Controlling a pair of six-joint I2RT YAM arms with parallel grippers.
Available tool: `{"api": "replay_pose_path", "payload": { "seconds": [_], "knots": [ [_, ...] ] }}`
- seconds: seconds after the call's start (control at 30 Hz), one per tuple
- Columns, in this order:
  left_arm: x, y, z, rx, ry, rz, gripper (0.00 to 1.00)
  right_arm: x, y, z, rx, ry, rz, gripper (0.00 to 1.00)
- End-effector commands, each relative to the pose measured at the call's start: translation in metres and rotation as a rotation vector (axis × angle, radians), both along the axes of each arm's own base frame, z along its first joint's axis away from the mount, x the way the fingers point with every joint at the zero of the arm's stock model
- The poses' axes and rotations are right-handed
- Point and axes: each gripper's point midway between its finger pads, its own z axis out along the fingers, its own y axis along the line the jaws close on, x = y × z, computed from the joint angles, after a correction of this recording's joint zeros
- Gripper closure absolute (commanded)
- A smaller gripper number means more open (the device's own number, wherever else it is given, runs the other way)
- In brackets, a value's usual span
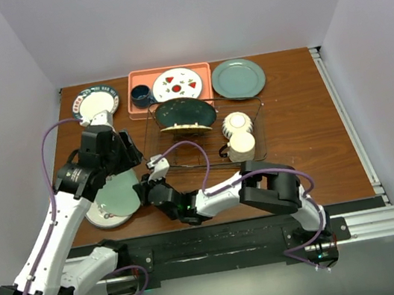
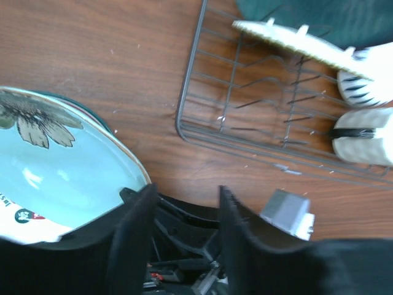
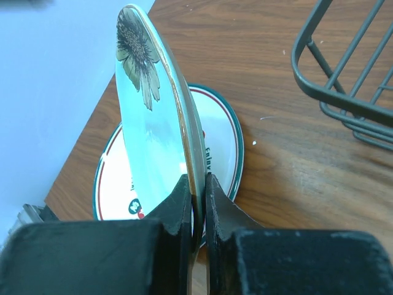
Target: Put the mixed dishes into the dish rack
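My right gripper (image 3: pixel 198 178) is shut on the rim of the pale green flower-marked plate (image 3: pixel 150 129), which stands tilted on edge over the white dark-green-rimmed plate (image 3: pixel 224 144). In the top view this gripper (image 1: pixel 146 194) is by the plate (image 1: pixel 114 194) at the front left. My left gripper (image 2: pixel 184 190) hangs open just above, with nothing between its fingers and the flower plate (image 2: pixel 55 178) to its left. The dish rack (image 1: pixel 153 136) holds a dark teal plate (image 1: pixel 185 110), a yellow woven-pattern plate (image 1: pixel 186 128), a cream bowl and a cream mug (image 1: pixel 237 122) (image 1: pixel 241 147).
A salmon-pink tray (image 1: pixel 203 67) at the back carries a white plate with red fruit marks (image 1: pixel 177 84) and a dark cup (image 1: pixel 141 95). A grey-green plate (image 1: pixel 238 78) lies to its right. A plate with a patterned rim (image 1: pixel 97 104) sits at the back left.
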Motion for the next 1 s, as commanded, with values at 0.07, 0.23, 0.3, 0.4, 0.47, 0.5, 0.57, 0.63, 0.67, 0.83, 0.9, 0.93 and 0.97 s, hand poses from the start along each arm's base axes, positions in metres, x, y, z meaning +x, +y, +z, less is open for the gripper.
{"api": "replay_pose_path", "payload": {
  "seconds": [0.07,0.23,0.3,0.4,0.47,0.5,0.57,0.63,0.67,0.83,0.9,0.93,0.97],
  "knots": [
    [0.0,0.007,0.051,0.019,-0.127,-0.022,0.23,0.012,-0.003,0.133,0.189,-0.127,-0.04,1.0],
    [-0.005,0.018,0.073,0.026,-0.186,0.013,0.09,0.021,-0.025,0.168,0.188,-0.165,-0.056,1.0],
    [-0.006,0.019,0.079,0.022,-0.2,0.023,0.04,0.025,-0.034,0.177,0.182,-0.181,-0.062,1.0],
    [-0.008,0.023,0.086,0.023,-0.214,0.042,0.0,0.031,-0.05,0.202,0.173,-0.211,-0.068,1.0],
    [-0.01,0.024,0.092,0.016,-0.227,0.048,0.0,0.037,-0.066,0.223,0.175,-0.233,-0.09,1.0],
    [-0.012,0.026,0.094,0.017,-0.234,0.053,0.0,0.041,-0.073,0.223,0.143,-0.223,-0.103,1.0],
    [-0.015,0.028,0.102,0.007,-0.253,0.057,0.0,0.055,-0.092,0.242,0.149,-0.229,-0.123,1.0],
    [-0.017,0.029,0.107,0.004,-0.27,0.06,0.0,0.065,-0.109,0.242,0.106,-0.222,-0.126,1.0],
    [-0.02,0.031,0.11,0.001,-0.282,0.063,0.0,0.075,-0.13,0.254,0.108,-0.239,-0.154,1.0],
    [-0.023,0.029,0.116,-0.014,-0.316,0.04,0.0,0.085,-0.186,0.292,-0.108,-0.444,-0.148,1.0],
    [-0.022,0.026,0.114,-0.022,-0.324,0.024,0.0,0.079,-0.198,0.306,-0.288,-0.578,-0.095,1.0],
    [-0.022,0.025,0.113,-0.022,-0.325,0.019,0.0,0.077,-0.199,0.306,-0.344,-0.611,-0.07,1.0],
    [-0.022,0.024,0.112,-0.025,-0.33,0.012,0.0,0.076,-0.202,0.307,-0.394,-0.637,-0.058,1.0]
  ]
}}
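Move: The right gripper already pinches the mint plate by its right edge; the free slot in the dish rack in front of the yellow plate lies about 14 cm ahead and 18 cm to its right, at hand height. The yellow plate stands some 3 cm beyond that slot, the beige mug 16 cm to the slot's right. From the left gripper, the red-lettered plate lies about 10 cm left, 2 cm back and 19 cm below; the mint plate 6 cm left, 5 cm back and 10 cm below. Keep the right fingers shut on the mint plate and lift it some 22 cm, first almost straight up, then sweep it about 19 cm right and 10 cm forward over the rack, tipping the fingertips up and rolling the hand's left side down. Meanwhile open the left gripper fully and raise it about 10 cm, clear of the plate. ##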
